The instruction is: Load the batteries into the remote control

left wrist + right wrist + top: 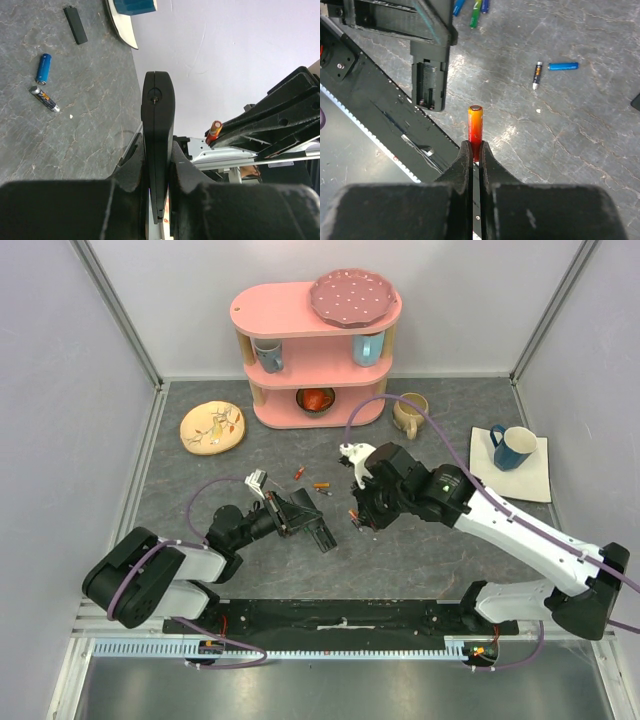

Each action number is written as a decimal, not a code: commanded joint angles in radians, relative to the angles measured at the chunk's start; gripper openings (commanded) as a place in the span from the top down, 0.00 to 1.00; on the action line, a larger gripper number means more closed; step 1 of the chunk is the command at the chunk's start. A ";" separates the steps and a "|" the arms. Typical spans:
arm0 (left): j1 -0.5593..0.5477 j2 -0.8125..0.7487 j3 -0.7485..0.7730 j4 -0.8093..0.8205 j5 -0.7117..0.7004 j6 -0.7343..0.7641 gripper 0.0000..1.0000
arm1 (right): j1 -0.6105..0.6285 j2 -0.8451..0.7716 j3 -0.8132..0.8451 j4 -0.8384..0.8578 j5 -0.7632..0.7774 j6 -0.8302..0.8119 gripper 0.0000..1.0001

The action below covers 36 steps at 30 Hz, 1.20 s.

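Observation:
My left gripper [159, 155] is shut on the remote control [158, 120], a slim black bar held edge-on above the table [450, 560]. In the right wrist view the remote control [430, 80] shows its open recess facing my right gripper [475, 147]. That gripper is shut on an orange-red battery [475, 127] that sticks out past its fingertips, a short way from the recess. The held battery [215, 131] also shows in the left wrist view. From above, the left gripper [290, 512] and right gripper [357, 517] face each other. Loose batteries [320, 485] lie behind them, including a blue one [563, 65] and a black one [537, 75].
A flat black cover piece [75, 24] lies on the table beyond the blue battery [43, 68]. A pink shelf [315, 350] with cups stands at the back, a yellow plate [212, 426] to its left, a beige mug [408, 415] and a blue mug [513, 446] on a white plate to the right.

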 commanded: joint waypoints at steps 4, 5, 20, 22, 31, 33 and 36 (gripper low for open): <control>-0.008 -0.025 0.025 0.257 0.020 -0.017 0.98 | 0.089 0.066 0.060 -0.014 -0.016 0.009 1.00; -0.008 -0.031 0.023 0.258 0.023 -0.006 0.98 | 0.100 0.069 0.062 -0.014 -0.005 0.011 1.00; -0.008 -0.115 -0.017 0.226 0.043 0.078 0.98 | 0.171 0.037 -0.013 0.061 0.019 0.087 1.00; -0.008 -0.120 -0.014 0.209 0.039 0.083 0.98 | 0.192 0.043 -0.015 0.067 0.022 0.101 1.00; -0.018 -0.187 0.002 0.071 0.025 0.120 0.98 | 0.243 0.078 -0.017 0.105 0.053 0.142 1.00; -0.023 -0.218 0.006 0.031 0.023 0.137 0.98 | 0.241 0.090 -0.021 0.113 0.056 0.146 1.00; -0.029 -0.267 0.009 -0.039 0.019 0.160 0.98 | 0.241 0.104 -0.026 0.121 0.062 0.153 1.00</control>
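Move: The remote's open battery compartment, held in the left gripper, lies about 6 cm left of the right hand, 3 cm nearer the base and some 8 cm below it. The black battery and the blue battery lie on the table some 20 cm below the right hand, 8 and 10 cm ahead and 2 to 3 cm to its right. From the left hand, the orange battery already in the right fingers is about 9 cm right, level ahead, 6 cm above. Carry the orange battery back and left with the right gripper, about 5 cm each way and 2 cm down, to bring its free end over the remote's open compartment; keep the fingers shut on it. Meanwhile raise the left gripper some 4.5 cm, easing back about 2 cm and tilting its forward side up a little over 10 degrees, to lift the still-gripped remote to meet the battery. ##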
